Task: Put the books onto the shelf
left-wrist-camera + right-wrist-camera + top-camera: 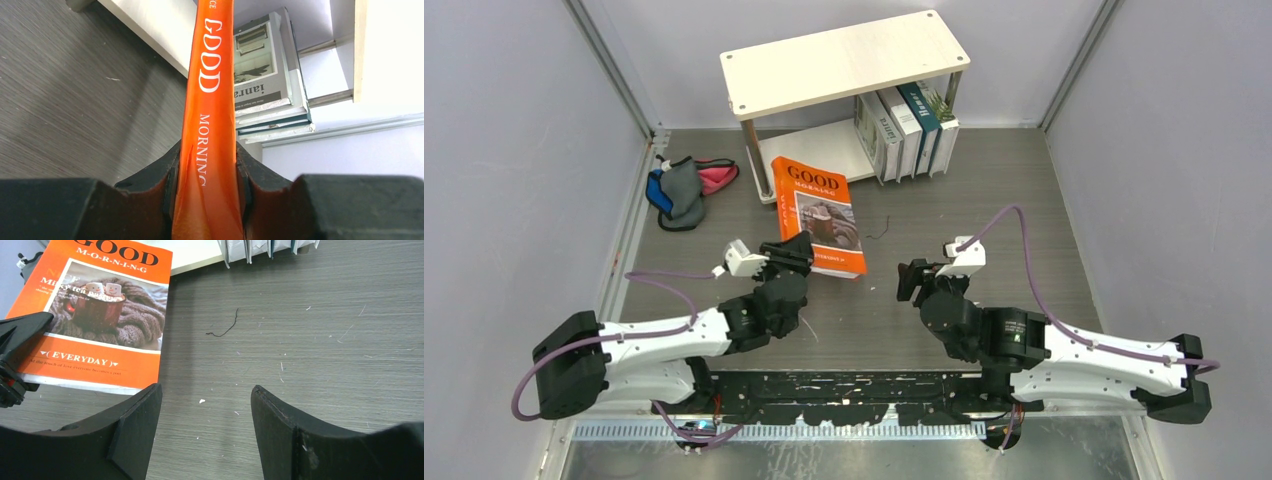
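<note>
The orange "GOOD MORNING" book [817, 213] is held up off the table in front of the shelf [844, 62]. My left gripper [796, 252] is shut on its near end; the left wrist view shows both jaws pressed against the orange spine [209, 150]. Several books [907, 128] stand upright at the right end of the shelf's lower board and show behind the spine [265, 85]. My right gripper [911, 279] hovers open over bare table to the right of the orange book [102, 315], its fingertips [137, 415] holding nothing.
A blue, grey and pink cloth bundle [686, 188] lies at the table's left, near the wall. A thin dark thread [225, 326] rests on the table between the book and the right gripper. The shelf's left lower board [809, 145] is bare.
</note>
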`<state>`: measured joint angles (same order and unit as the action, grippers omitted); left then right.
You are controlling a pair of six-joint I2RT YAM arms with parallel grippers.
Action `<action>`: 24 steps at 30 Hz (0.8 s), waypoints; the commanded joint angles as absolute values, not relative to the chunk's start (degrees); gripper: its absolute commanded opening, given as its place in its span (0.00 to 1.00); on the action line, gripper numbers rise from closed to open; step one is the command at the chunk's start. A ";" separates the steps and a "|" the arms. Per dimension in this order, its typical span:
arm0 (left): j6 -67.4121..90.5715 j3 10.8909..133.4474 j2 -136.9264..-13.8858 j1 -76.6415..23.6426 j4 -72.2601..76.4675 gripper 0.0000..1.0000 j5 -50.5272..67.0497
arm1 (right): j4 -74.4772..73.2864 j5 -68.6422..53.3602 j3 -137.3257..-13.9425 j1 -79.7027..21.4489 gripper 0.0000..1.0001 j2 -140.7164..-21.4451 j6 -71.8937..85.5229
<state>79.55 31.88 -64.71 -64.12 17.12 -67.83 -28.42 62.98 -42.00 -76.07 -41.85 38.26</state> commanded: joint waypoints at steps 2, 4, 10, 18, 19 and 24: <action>81.42 32.65 -66.79 -63.68 26.57 0.34 -73.33 | -27.51 63.32 -41.55 -75.03 0.70 -39.79 37.70; 81.47 32.61 -68.01 -62.64 28.21 0.35 -72.69 | -27.57 63.00 -41.35 -74.53 0.71 -39.56 37.62; 81.39 33.25 -71.45 -56.88 32.44 0.35 -66.98 | -26.47 61.34 -40.75 -72.65 0.71 -38.98 36.90; 80.80 34.51 -77.32 -49.12 40.15 0.35 -57.39 | -22.85 57.00 -40.25 -67.58 0.71 -40.51 34.46; 81.23 34.84 -78.15 -48.40 40.61 0.35 -56.45 | -22.36 56.30 -40.23 -66.78 0.71 -40.90 34.19; 82.98 37.11 -83.08 -45.21 43.36 0.35 -52.04 | -19.68 52.59 -40.14 -63.05 0.71 -43.02 32.83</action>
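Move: The left hand holds the orange book by its near left edge; the free spot on the shelf's lower board lies about 28 cm ahead, 6 cm to the right and some 8 cm below. From this hand, the standing books are about 29 cm ahead and 17 cm right, roughly level in height, and the shelf's front left post is some 15 cm ahead and 10 cm left. From the empty right hand, the free spot lies about 36 cm ahead, 15 cm left and 10 cm down. Keeping its pinch on the orange book, the left hand starts slowly, then carries it forward about 8 cm and sinks some 3 cm towards the open bay left of the standing books, the wrist rolling and turning only slightly, so that the book's far end is led into the shelf's mouth beneath the upper board. The right hand, open and empty, first eases slightly right, then forward about 2 cm and a little down, touching nothing. ##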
